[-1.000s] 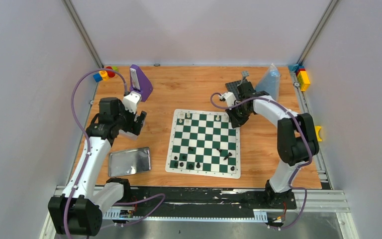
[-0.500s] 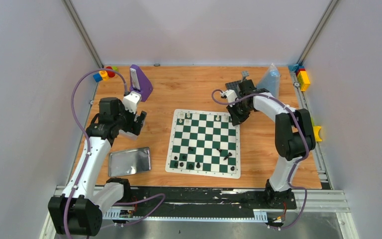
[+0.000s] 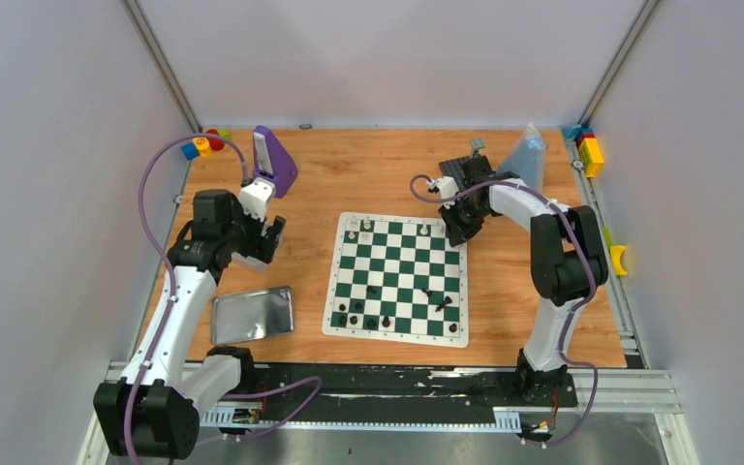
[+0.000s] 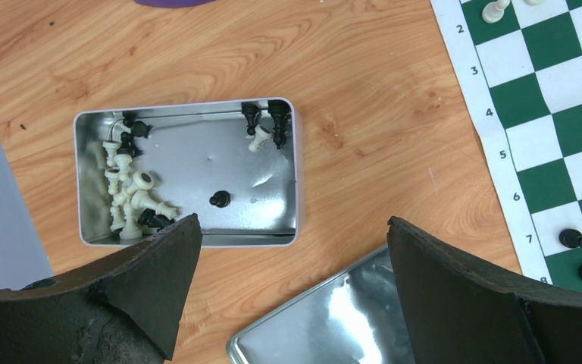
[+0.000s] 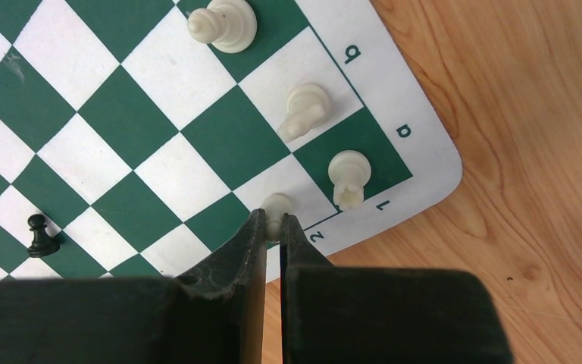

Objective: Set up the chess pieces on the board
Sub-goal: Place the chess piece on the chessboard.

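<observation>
The green and white board (image 3: 397,263) lies mid-table. My right gripper (image 5: 274,220) is shut on a white chess piece (image 5: 276,205) over the edge square by the "2" mark, at the board's far right corner (image 3: 457,232). Three more white pieces (image 5: 303,110) stand close by, and a black pawn (image 5: 39,233) is further in. Several black pieces (image 3: 371,320) sit along the near rows. My left gripper (image 4: 292,227) hangs open and holds nothing above an open tin (image 4: 189,152) of loose black and white pieces (image 4: 132,197).
A shiny tin lid (image 3: 252,313) lies left of the board. A purple stand (image 3: 273,160) and coloured blocks (image 3: 203,145) sit at the back left. A dark baseplate (image 3: 455,170), a plastic bag (image 3: 525,160) and more blocks (image 3: 589,150) are at the back right.
The right arm's elbow has swung slightly left and back while its gripper stays at the board's far right corner. The left arm has not moved.
</observation>
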Action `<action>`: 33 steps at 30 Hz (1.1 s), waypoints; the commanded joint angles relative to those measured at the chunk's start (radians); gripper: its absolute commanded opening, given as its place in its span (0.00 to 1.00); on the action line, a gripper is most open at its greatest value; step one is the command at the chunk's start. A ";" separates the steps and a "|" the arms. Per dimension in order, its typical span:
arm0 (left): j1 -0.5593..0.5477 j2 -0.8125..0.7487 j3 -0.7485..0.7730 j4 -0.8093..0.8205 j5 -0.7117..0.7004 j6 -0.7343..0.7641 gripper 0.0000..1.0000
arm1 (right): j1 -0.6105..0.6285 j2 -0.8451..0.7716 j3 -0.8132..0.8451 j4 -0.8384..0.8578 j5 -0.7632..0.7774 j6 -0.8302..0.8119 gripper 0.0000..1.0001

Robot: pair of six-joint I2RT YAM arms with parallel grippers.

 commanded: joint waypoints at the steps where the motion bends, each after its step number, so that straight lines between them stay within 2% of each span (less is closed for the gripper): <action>1: 0.010 -0.010 -0.004 0.021 0.010 0.018 1.00 | -0.002 0.011 0.039 0.012 -0.028 0.009 0.04; 6: 0.010 -0.007 -0.006 0.021 0.010 0.019 1.00 | -0.003 0.015 0.039 0.013 -0.028 0.009 0.05; 8: 0.011 -0.007 -0.006 0.021 0.010 0.017 1.00 | -0.002 0.015 0.036 0.013 -0.026 0.008 0.09; 10: 0.010 -0.007 -0.006 0.021 0.009 0.019 1.00 | -0.002 0.012 0.033 0.013 -0.022 0.008 0.16; 14: 0.010 -0.007 -0.006 0.021 0.009 0.019 1.00 | -0.003 -0.010 0.033 0.016 -0.017 0.016 0.37; 16: 0.010 -0.008 -0.007 0.021 0.009 0.019 1.00 | -0.003 -0.027 0.032 0.015 -0.018 0.022 0.42; 26: 0.010 -0.007 -0.006 0.020 0.015 0.019 1.00 | 0.028 -0.261 -0.097 0.007 -0.116 0.030 0.50; 33: 0.010 -0.010 -0.003 0.019 0.015 0.018 1.00 | 0.213 -0.421 -0.270 0.025 -0.107 0.010 0.52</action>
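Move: Square a2, where the white pawn in the right fingers belongs, is directly below that hand, about 3 cm down. The rook on a1 stands some 4 cm ahead, with the knight about 4 cm ahead and 4 cm left, and the bishop 4 cm ahead and 8 cm left. A dark pawn lies some 12 cm back and 7 cm left. From the left hand, a2 is about 43 cm right, 3 cm ahead and 16 cm below. The white pawn, still pinched over a2, is kept nearly in place while the right fingers open to about half width and let go of it. The right hand then lifts straight up off the pawn and swings back towards its base and left over the board, ending some 6 cm higher and 6 cm back, and tilting a little over 10 degrees. ##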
